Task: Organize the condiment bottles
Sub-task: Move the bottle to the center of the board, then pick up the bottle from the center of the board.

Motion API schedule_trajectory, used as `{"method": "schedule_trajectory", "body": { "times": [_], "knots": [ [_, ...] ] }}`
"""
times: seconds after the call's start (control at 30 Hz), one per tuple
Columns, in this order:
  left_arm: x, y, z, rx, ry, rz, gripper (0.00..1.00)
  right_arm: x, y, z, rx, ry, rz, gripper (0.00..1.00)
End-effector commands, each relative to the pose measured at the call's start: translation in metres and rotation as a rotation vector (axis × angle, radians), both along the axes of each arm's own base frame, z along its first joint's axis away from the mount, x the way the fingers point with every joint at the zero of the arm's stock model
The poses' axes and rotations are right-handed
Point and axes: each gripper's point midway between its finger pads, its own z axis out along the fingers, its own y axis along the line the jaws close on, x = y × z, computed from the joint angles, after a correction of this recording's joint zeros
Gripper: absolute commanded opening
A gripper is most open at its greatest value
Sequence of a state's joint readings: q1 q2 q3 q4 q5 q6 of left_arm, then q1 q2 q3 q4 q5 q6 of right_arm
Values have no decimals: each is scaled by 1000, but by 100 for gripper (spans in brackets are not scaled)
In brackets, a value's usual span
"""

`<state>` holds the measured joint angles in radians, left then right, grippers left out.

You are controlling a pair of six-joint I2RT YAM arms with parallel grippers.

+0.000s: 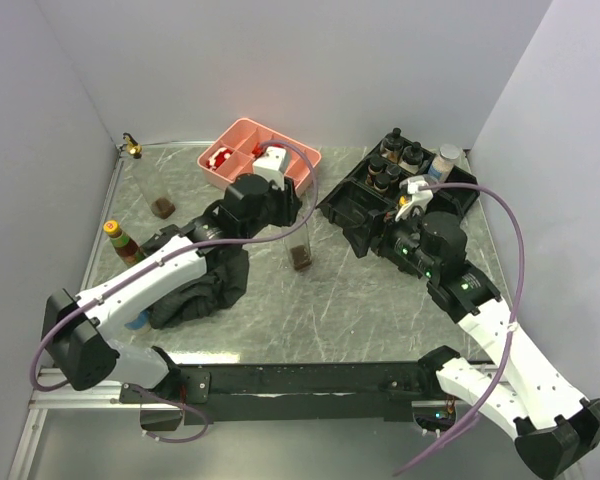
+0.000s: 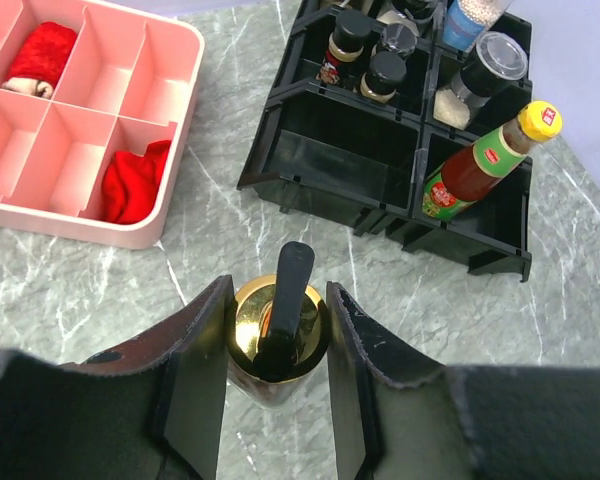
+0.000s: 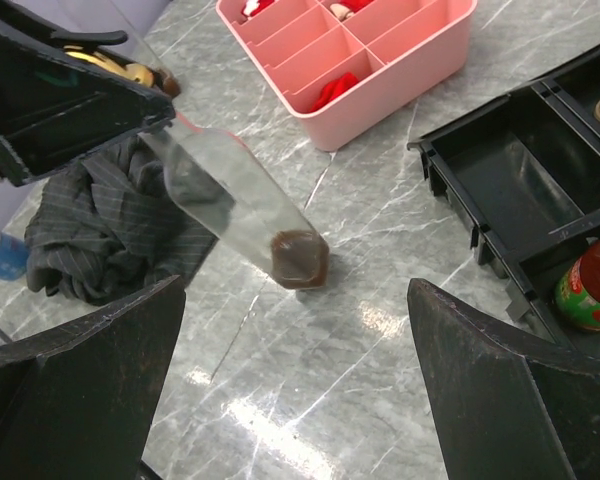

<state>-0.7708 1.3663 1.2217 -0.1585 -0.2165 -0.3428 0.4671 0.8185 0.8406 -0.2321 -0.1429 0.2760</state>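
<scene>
My left gripper [image 2: 278,292] is shut on the gold cap of a tall clear bottle [image 2: 278,330] with a black spout. A little dark sauce sits in this bottle [image 1: 300,255] at the table's middle, its base [image 3: 300,260] at or just above the marble. My right gripper [image 3: 295,305] stands wide open with nothing between its fingers, near the black organizer [image 1: 355,215]. The organizer [image 2: 320,160] holds dark spice jars [image 2: 383,75], a grey-lidded shaker [image 2: 488,68] and a yellow-capped red sauce bottle [image 2: 480,165]. Another clear bottle [image 1: 145,180] and a yellow-capped bottle [image 1: 122,242] stand at the left.
A pink compartment tray [image 1: 242,133] with red pieces sits at the back centre. A crumpled black cloth [image 1: 195,290] lies under the left arm. Grey walls close in the table on the left, back and right. One of the organizer's front compartments [image 3: 510,190] holds nothing.
</scene>
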Motion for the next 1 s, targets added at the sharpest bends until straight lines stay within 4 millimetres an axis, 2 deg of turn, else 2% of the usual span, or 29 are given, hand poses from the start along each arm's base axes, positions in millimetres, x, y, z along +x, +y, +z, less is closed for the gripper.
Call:
{"method": "schedule_trajectory", "body": {
  "times": [0.0,0.07,0.17,0.23,0.5,0.63,0.67,0.73,0.77,0.8,0.83,0.87,0.97],
  "knots": [
    [3,-17,46,-150,-101,6,21,-6,3,5,9,-37,24,100],
    [-1,-23,45,-155,-89,-18,35,-9,6,5,10,-42,41,100],
    [-4,-29,45,-155,-76,-34,46,-12,13,6,18,-55,74,100],
    [-4,-32,39,-139,-55,-37,48,-15,21,6,21,-65,100,100],
    [-12,-41,28,-133,-3,-75,73,-19,43,-3,15,-92,143,100],
    [-15,-35,42,-179,-3,-47,84,-17,58,-5,12,-110,168,100],
    [-15,-35,49,-191,-8,-41,90,-17,60,-8,7,-103,173,99],
    [-13,-29,52,-187,13,-7,98,-14,70,3,34,-151,186,98],
    [-8,-24,67,-200,-2,24,97,-16,76,5,38,-161,198,98],
    [-6,-22,72,-198,1,40,96,-12,76,5,33,-171,175,97],
    [-5,-17,68,-174,27,57,96,-10,79,11,42,-191,169,97],
    [0,-12,84,-193,10,73,96,-10,82,12,40,-195,169,96],
    [3,0,105,-213,10,70,96,3,86,15,21,-202,127,94]
  ]
}}
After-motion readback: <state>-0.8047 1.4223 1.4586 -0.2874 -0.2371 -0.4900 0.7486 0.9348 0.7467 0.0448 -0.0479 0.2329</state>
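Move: The left hand holds the bottle by its gold spout; the bottle's spot in the middle of the board is about 28 cm below that hand, 2 cm right and 1 cm back. From this hand, the pink box is some 25 cm ahead and 9 cm left, the dark cloth 20 cm left and 5 cm back. The bottle's middle lies from the right hand about 14 cm left, 7 cm ahead and 14 cm below; the black tray is some 23 cm ahead of that hand and 8 cm right. The left fingers let go of the spout: the hand eases about 3 cm right and slightly back while first sinking a little, opens wide, then rises some 6 cm clear of the bottle. Meanwhile the open right hand swings about 8 cm left towards the bottle, dipping slightly and turning roughly 10 degrees counter-clockwise, with no touch yet. ##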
